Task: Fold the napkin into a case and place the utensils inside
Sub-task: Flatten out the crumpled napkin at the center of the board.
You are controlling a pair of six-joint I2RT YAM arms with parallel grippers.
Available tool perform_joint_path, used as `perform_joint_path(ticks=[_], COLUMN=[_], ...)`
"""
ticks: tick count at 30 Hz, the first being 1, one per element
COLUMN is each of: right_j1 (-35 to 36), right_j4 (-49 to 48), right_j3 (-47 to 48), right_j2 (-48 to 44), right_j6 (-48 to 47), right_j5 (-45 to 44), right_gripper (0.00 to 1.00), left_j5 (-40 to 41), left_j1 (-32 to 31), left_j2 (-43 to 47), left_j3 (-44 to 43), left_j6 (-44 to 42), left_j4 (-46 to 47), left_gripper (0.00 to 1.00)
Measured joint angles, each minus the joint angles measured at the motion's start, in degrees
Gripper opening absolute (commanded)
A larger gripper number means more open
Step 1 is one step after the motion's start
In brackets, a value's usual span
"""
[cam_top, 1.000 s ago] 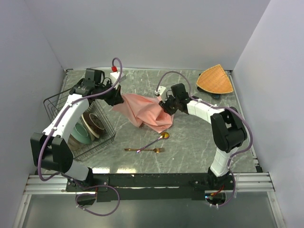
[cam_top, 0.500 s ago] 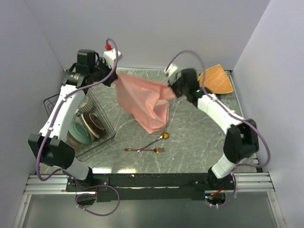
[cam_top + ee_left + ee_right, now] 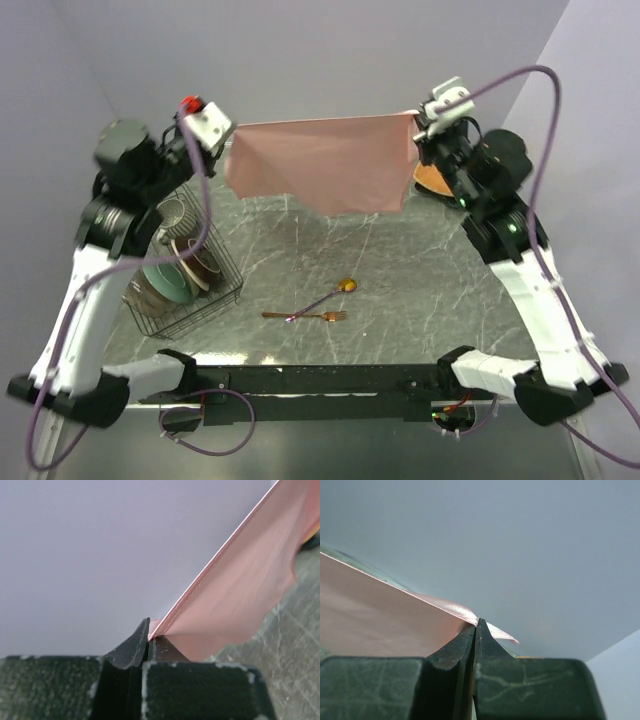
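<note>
The salmon-pink napkin [image 3: 325, 162] hangs stretched flat in the air above the back of the table, held by its two top corners. My left gripper [image 3: 228, 138] is shut on the napkin's left corner [image 3: 156, 628]. On the right corner [image 3: 470, 614] my right gripper [image 3: 415, 124] is shut. In each wrist view the black jaws press together with the cloth edge pinched at their tips. The gold spoon [image 3: 331, 294] and the gold fork [image 3: 305, 316] lie on the marble table [image 3: 430, 290] near its front, touching each other, well below the cloth.
A black wire rack [image 3: 185, 270] with bowls and cups stands at the left of the table. An orange-tan woven mat [image 3: 432, 180] lies at the back right, mostly hidden behind my right arm. Grey walls close in the back and both sides.
Both arms have risen and spread apart, lifting the napkin off the table and pulling it from a crumpled heap into a taut hanging sheet. The right gripper closed on its corner.
</note>
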State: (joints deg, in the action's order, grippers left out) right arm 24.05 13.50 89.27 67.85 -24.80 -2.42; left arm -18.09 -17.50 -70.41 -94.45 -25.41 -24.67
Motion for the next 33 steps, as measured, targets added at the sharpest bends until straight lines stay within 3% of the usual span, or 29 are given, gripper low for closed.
perform_joint_path(ticks=[7, 13, 18, 25, 33], right_j1=[7.9, 8.4, 8.4, 4.3, -5.5], right_j4=[5.2, 8.4, 6.9, -3.6, -13.1], right_j3=[2.9, 10.8, 10.1, 5.2, 9.0], right_j2=[-9.2, -8.1, -4.9, 5.7, 31.1], right_j6=[-1.4, -1.5, -3.7, -9.7, -12.0], right_j5=[-2.3, -2.4, -6.9, -15.8, -14.9], right_gripper=[0.0, 0.0, 0.0, 0.0, 0.0], left_j5=[-1.6, -4.5, -2.5, 4.4, 10.4], left_j1=[-2.8, -3.2, -3.2, -2.2, -0.5], left_j2=[11.3, 10.8, 7.7, -4.7, -33.8], left_j3=[0.5, -1.9, -2.0, -2.5, -12.8], left_j6=[-0.9, -0.7, -0.7, -0.3, 0.2], left_j4=[2.8, 2.5, 2.8, 6.5, 8.4], left_gripper=[0.01, 0.01, 0.01, 0.01, 0.04])
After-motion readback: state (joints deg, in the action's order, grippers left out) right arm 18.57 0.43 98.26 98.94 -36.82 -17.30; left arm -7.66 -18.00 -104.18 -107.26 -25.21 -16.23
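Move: The napkin's far corners are already pinched in both hands. The clear board centre lies 44 cm below the left hand, about 15 cm right and 2 back; from it the spoon is roughly 13 cm nearer the base and the fork 16 nearer, 3 left. The drying rack stands some 12 cm left of the left hand. From the right hand, the board centre is 17 cm left, 3 back, 46 below. Both hands keep the corners, swing back and up about 10 cm, then fling forward 28 and down 20. ##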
